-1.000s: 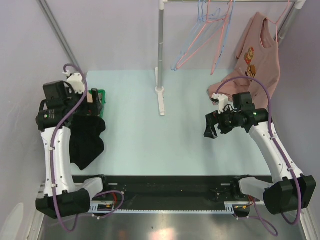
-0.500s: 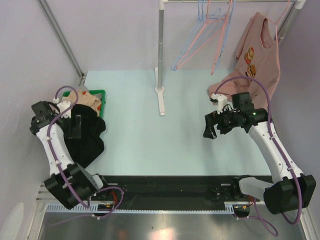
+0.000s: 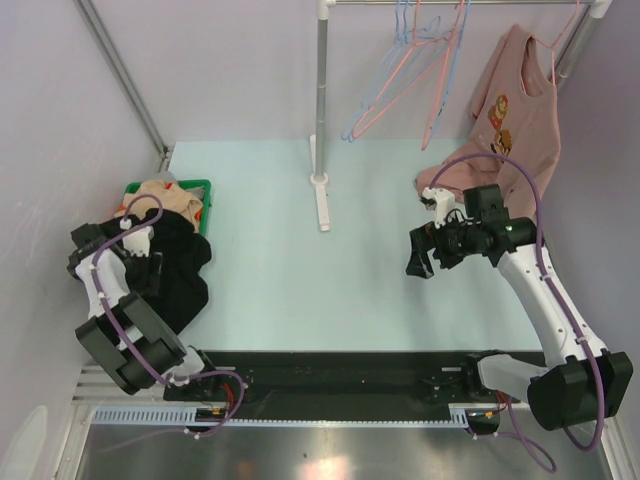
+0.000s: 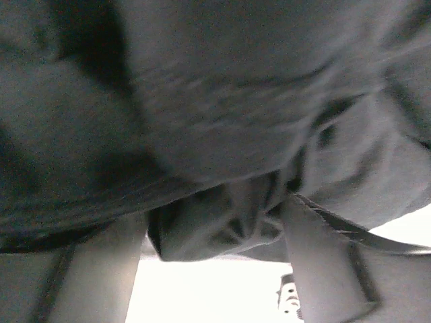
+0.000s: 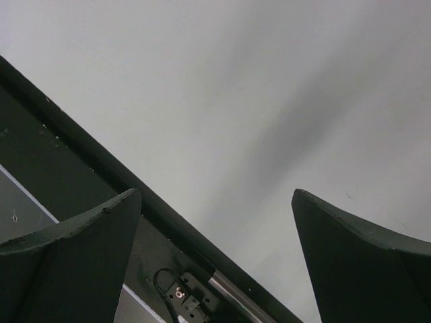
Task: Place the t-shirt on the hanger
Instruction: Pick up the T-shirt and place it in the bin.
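The black t-shirt (image 3: 178,275) lies crumpled on the table's left side, partly over the green basket's edge; its print is hidden. My left gripper (image 3: 150,265) is pressed into it, the arm folded back low. In the left wrist view dark cloth (image 4: 202,121) fills the frame and a fold of it hangs between the pale fingers (image 4: 101,269), which stand wide apart around my left gripper (image 4: 215,219). The light-blue hanger (image 3: 371,98) hangs on the rack among pink ones. My right gripper (image 3: 420,262) is open and empty over the table; it also shows in the right wrist view (image 5: 215,202).
A green basket (image 3: 197,186) with a tan garment (image 3: 160,194) sits at the left. The rack's pole (image 3: 322,100) and foot (image 3: 323,205) stand mid-table. A dusty-pink shirt (image 3: 515,105) hangs at the right, its hem behind my right arm.
My left arm has swung back and down to the left, its gripper going from the basket onto the black shirt. The right arm has barely moved.
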Controlling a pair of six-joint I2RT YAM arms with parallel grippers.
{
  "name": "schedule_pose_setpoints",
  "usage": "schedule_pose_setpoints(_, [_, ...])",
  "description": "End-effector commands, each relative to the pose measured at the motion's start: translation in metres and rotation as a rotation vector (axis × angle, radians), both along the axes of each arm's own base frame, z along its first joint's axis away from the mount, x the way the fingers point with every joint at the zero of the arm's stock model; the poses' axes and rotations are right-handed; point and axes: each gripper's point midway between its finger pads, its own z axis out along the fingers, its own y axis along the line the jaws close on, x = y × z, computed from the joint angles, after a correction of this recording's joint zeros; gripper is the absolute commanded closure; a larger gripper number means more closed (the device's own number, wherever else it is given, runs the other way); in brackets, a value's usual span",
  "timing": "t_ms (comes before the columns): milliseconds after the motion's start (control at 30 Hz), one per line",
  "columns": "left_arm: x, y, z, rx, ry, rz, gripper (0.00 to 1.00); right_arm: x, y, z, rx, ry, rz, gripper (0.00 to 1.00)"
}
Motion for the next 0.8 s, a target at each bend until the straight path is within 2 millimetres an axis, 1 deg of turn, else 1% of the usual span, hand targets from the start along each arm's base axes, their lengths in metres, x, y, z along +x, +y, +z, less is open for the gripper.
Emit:
schedule_pose_setpoints(0, [0.021,-0.017,0.01,-0.099,-0.097,-0.11,0.37,0.002,0.004,0.012,0.019,-0.056,0.016,0.0])
schedule_pose_setpoints(33, [0.018,-0.023,0.015,-0.129,-0.093,-0.12,0.59,0.002,0.004,0.012,0.019,-0.057,0.014,0.0])
schedule_pose_setpoints(67, [0.025,-0.02,0.028,-0.12,-0.12,-0.125,0.7,0.002,0.004,0.012,0.019,-0.059,0.014,0.0])
schedule_pose_setpoints(100, [0.028,-0.025,0.04,-0.127,-0.154,-0.135,0.79,0.001,0.004,0.013,0.018,-0.062,0.014,0.0])
schedule_pose_setpoints(133, [0.026,-0.029,0.049,-0.14,-0.158,-0.13,0.99,0.001,0.003,0.014,0.018,-0.064,0.011,0.0])
schedule_pose_setpoints(167, [0.032,-0.027,0.071,-0.116,-0.203,-0.14,1.0,0.001,0.003,0.014,0.018,-0.064,0.012,0.0])
schedule_pose_setpoints(200, [0.031,-0.038,0.085,-0.139,-0.225,-0.159,1.0,0.0,0.003,0.015,0.022,-0.067,0.012,0.0])
schedule_pose_setpoints(233, [0.032,-0.041,0.105,-0.111,-0.268,-0.17,0.99,0.0,0.004,0.016,0.027,-0.07,0.015,0.0])
schedule_pose_setpoints(267, [0.038,-0.04,0.134,-0.066,-0.328,-0.184,0.99,-0.001,0.005,0.017,0.035,-0.067,0.021,0.0])
schedule_pose_setpoints(333, [0.04,-0.055,0.168,-0.027,-0.391,-0.217,1.0,-0.001,0.008,0.021,0.05,-0.083,0.031,0.0])
schedule_pose_setpoints(367, [0.045,-0.058,0.195,0.015,-0.446,-0.23,1.0,-0.001,0.01,0.023,0.06,-0.088,0.037,0.0])
schedule_pose_setpoints(400, [0.049,-0.071,0.209,0.022,-0.477,-0.268,1.0,0.0,0.011,0.025,0.066,-0.101,0.04,0.0])
schedule_pose_setpoints(433, [0.051,-0.08,0.223,0.019,-0.51,-0.264,1.0,0.001,0.011,0.027,0.071,-0.108,0.043,0.0])
schedule_pose_setpoints(467, [0.055,-0.085,0.25,0.047,-0.567,-0.277,1.0,0.001,0.012,0.027,0.073,-0.115,0.045,0.0])
schedule_pose_setpoints(500, [0.059,-0.1,0.261,0.031,-0.593,-0.313,1.0,0.003,0.012,0.029,0.075,-0.127,0.046,0.0])
schedule_pose_setpoints(533, [0.061,-0.109,0.275,0.014,-0.624,-0.312,1.0,0.003,0.012,0.032,0.076,-0.145,0.049,0.0])
schedule_pose_setpoints(567, [0.066,-0.116,0.302,0.025,-0.683,-0.33,1.0,0.004,0.012,0.035,0.074,-0.154,0.048,0.0])
schedule_pose_setpoints(600, [0.07,-0.13,0.315,0.012,-0.715,-0.368,1.0,0.005,0.012,0.037,0.075,-0.162,0.05,0.0])
schedule_pose_setpoints(633, [0.071,-0.139,0.329,-0.013,-0.747,-0.362,1.0,0.005,0.011,0.04,0.074,-0.172,0.049,0.0])
schedule_pose_setpoints(667, [0.075,-0.147,0.355,-0.011,-0.804,-0.386,1.0,0.007,0.011,0.045,0.075,-0.189,0.048,0.0])
schedule_pose_setpoints(700, [0.076,-0.163,0.366,-0.036,-0.827,-0.426,1.0,0.009,0.01,0.049,0.075,-0.206,0.046,0.0])
schedule_pose_setpoints(733, [0.078,-0.171,0.377,-0.066,-0.851,-0.427,1.0,0.01,0.01,0.052,0.075,-0.218,0.048,0.0])
schedule_pose_setpoints(767, [0.073,-0.183,0.404,-0.066,-0.923,-0.459,1.0,0.012,0.009,0.058,0.071,-0.237,0.046,0.0])
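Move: My open left fingers are down in the black T-shirt: its middle is about 2 cm ahead, straight in line sideways and some 2 cm below. The green bin, partly under the shirt, is centred roughly 10 cm ahead and 2 cm to the right; the tan cloth shows about 18 cm ahead, 3 cm right. The rack's foot stands some 18 cm ahead and 43 cm right. From my right hand the T-shirt lies about 72 cm left, level ahead, 12 cm lower. I shut my left fingers on the black T-shirt, pinching a fold, and then pull it up fast, about 34 cm, away from the bin. As I climb I swing some 14 cm to the right and edge forward 7 or 8 cm, tipping the fingers up and outward by roughly 45 degrees with a clockwise turn. My right hand stays empty and open, rising just 2 cm. ##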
